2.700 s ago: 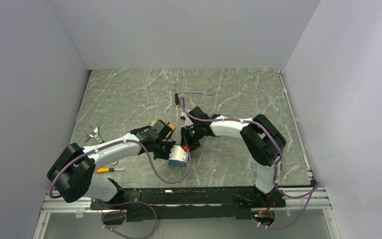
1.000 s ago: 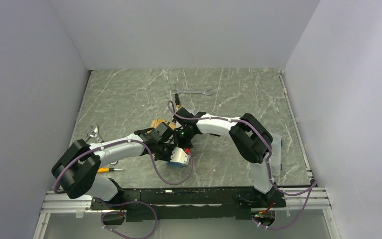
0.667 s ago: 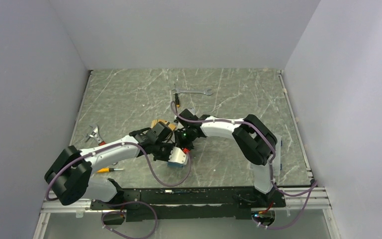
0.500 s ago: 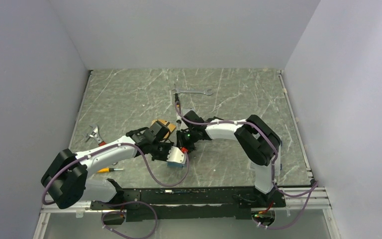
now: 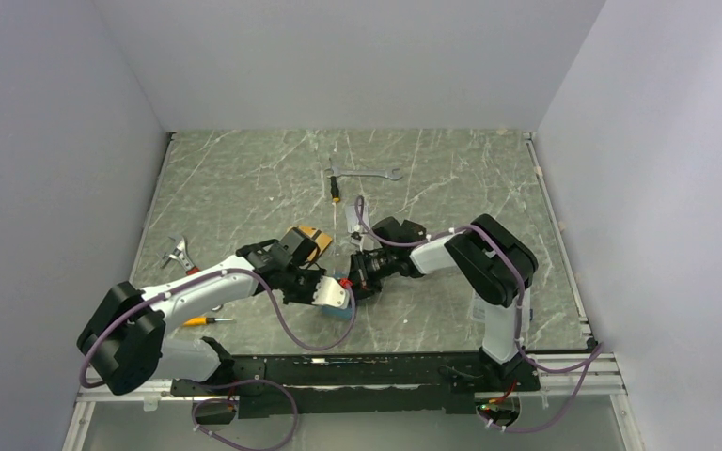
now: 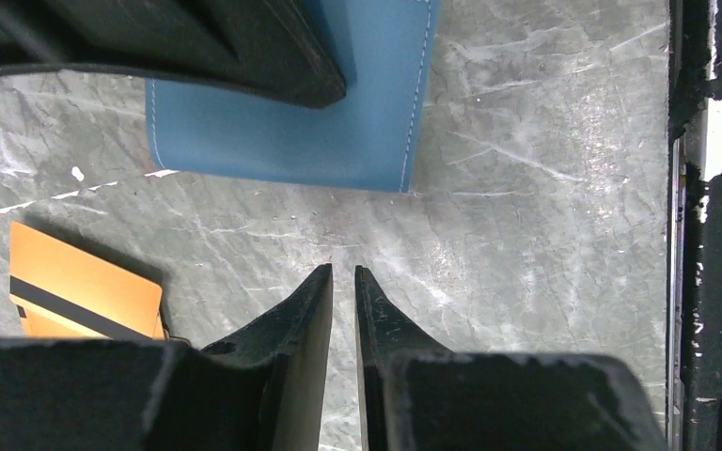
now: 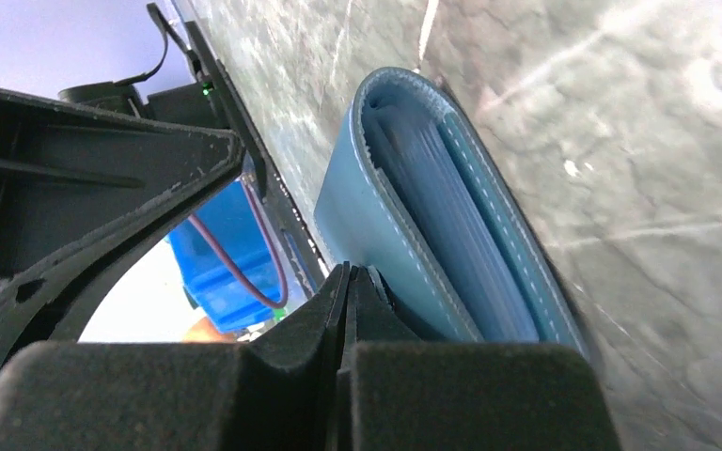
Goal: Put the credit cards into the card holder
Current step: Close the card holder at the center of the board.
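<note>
The teal-blue card holder lies near the table's front middle. In the right wrist view the card holder is folded nearly flat, with pale blue pockets showing at its edge. My right gripper is shut, and the tips of the right gripper press against its outer cover. My left gripper hovers just short of the card holder, jaws a narrow slit apart with only table between them. An orange credit card with a black stripe lies beside it. Credit cards sit stacked behind the left wrist.
A silver wrench and a small black-and-yellow tool lie at the back middle. Pliers and a yellow-handled screwdriver lie at the left. The black front rail runs close in front of the card holder.
My right gripper has turned a little at the card holder's right edge. The left arm has shifted slightly left and nearer. The card holder has barely moved.
</note>
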Robot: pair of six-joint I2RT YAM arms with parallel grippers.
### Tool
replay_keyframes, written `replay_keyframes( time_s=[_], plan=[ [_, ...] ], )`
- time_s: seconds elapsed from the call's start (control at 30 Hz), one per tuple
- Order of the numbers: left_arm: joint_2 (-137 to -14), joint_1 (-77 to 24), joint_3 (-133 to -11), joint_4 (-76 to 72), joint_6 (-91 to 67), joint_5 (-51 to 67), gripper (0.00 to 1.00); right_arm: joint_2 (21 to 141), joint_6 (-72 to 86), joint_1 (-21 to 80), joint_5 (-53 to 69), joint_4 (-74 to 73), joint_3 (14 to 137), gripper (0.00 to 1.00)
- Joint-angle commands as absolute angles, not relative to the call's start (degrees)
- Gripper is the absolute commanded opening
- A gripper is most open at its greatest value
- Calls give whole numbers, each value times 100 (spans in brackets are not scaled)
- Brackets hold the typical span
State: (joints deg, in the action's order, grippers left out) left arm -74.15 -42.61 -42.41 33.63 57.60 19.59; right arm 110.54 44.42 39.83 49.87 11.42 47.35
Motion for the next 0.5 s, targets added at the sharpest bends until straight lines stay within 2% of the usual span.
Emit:
replay_keyframes(
  time_s=[0.0, 0.07, 0.3, 0.47],
  plan=[
    [-7602, -4252, -4405, 3292, 5894, 2177, 21, 11531, 4131, 3803, 4589, 800, 4265, 0],
    [-7733, -4251, -4384, 3208, 5942, 2126, 21, 11564, 4132, 3780, 4718, 813, 4342, 0],
    [-7849, -4441, -4382, 3082, 5979, 2130, 21, 10938, 4220, 3790, 4878, 439, 5043, 23],
    [-7715, -4715, -4455, 3154, 5931, 2240, 21, 10588, 4439, 3781, 5053, 293, 5465, 29]
  ],
)
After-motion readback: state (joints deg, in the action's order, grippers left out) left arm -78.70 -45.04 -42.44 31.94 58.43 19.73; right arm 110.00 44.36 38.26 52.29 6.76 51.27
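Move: The card holder, folded with its spine to the robot's left, lies almost under the right fingertips, its middle about 2 cm left, 1 cm back and 1 cm below. From the right hand, the pale card is some 16 cm ahead, hardly 1 cm right, and the black cards about 14 cm ahead and 15 cm right. From the left hand, the holder is about 9 cm right, 1 cm ahead and 4 cm below; the gold cards are some 11 cm ahead and 3 cm right. The right hand's shut fingertips, on the holder's cover by the strap and snap, first slip half a centimetre farther right, then part to about a quarter open while the hand lifts 2 cm and eases 1 cm forward, coming free of the cover. Beside the spine the left hand, fingers kept slightly parted, sinks about 2 cm, then drifts back and right, nearly 1 cm each way, without reaching the holder. ##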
